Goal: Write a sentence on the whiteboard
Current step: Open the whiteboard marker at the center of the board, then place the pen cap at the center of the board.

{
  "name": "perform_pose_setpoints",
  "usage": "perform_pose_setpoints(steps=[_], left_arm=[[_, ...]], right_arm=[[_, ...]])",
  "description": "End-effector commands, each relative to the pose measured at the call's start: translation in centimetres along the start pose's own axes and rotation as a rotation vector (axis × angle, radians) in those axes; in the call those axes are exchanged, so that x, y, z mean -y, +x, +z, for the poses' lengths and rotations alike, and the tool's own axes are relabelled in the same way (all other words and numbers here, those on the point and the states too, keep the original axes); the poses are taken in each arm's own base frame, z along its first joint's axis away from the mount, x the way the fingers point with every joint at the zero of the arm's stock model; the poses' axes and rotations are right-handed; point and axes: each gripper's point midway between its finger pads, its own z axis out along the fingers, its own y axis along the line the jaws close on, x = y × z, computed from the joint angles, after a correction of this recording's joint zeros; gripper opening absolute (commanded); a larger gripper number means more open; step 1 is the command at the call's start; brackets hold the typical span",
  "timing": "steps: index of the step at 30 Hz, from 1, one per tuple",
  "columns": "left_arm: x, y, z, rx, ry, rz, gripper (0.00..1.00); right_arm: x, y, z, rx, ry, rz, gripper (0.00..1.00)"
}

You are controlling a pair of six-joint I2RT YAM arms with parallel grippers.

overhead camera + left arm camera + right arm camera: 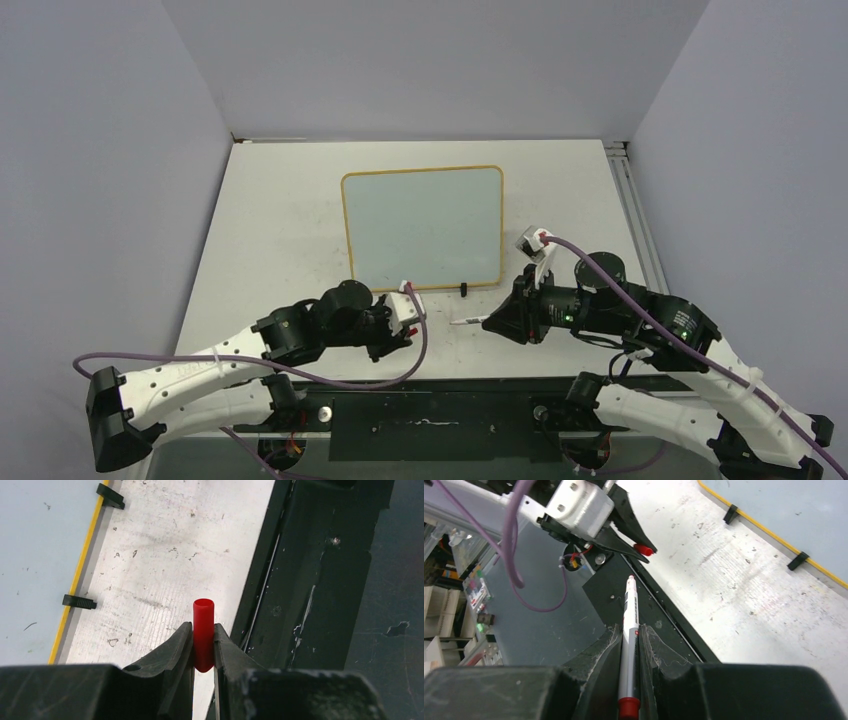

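The whiteboard (422,225) lies flat mid-table, yellow-framed; its surface is bare and the sentence is not in view. My left gripper (407,326) hovers at the board's near edge, shut on a red marker cap (203,630) that stands up between its fingers. Just to the right, my right gripper (492,320) is shut on a white marker (629,615) with a red rear end. The marker's uncapped tip (460,322) points left toward the red cap (643,549), a short gap apart. The board's edge (35,555) shows left of the cap.
Two black clip feet (79,601) (110,495) stick out from the board's near edge. A black base plate (430,410) runs along the table's front. A metal rail (630,200) lines the right side, and grey walls close in all round.
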Motion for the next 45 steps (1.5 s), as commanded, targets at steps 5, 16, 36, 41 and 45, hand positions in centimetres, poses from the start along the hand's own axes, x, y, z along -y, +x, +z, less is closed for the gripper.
perform_pose_setpoints(steps=[5,16,36,41,45], left_arm=[[-1.7,-2.1,-1.1,0.126,-0.161,-0.341,0.0],[-5.1,7.2,1.1,-0.014,-0.495,-0.736,0.03],[-5.4,11.6,4.6,-0.223,-0.559,-0.741,0.18],[-5.4,11.7,4.7,-0.232,-0.562,-0.741,0.32],[-5.3,11.6,4.8,-0.23,-0.556,-0.742,0.37]], right_arm=[[2.3,-1.6,0.4,0.1,0.125,0.0,0.05],[4.5,-3.4,1.7,0.349,0.161,0.027,0.05],[6.2,-1.0,4.1,0.302,0.179,0.056,0.05],[6.4,-0.8,4.1,0.295,0.187,0.056,0.05],[6.4,-0.7,4.0,0.298,0.187,0.062,0.05]])
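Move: The left hand holds the red cap over the table strip nearer than the whiteboard. The bare spot where the cap goes is about 14 cm below, 3 cm ahead and 5 cm left of it. The board's left clip lies about 15 cm ahead, level sideways, and the board's middle 29 cm ahead and 3 cm right. From the right hand, which holds the uncapped marker, the board's middle is some 34 cm ahead, 11 cm left and 30 cm below, the right clip 20 cm ahead and 3 cm left. Down some 13 cm and about 5 cm to the left goes the left hand, turning roughly 50 degrees counter-clockwise and tipping its fingers more steeply down; at the table the fingers part and let go of the red cap. Meanwhile the right hand keeps its grip on the marker and carries it forward and down, about 6 cm each way, towards the whiteboard, swinging a little clockwise. ##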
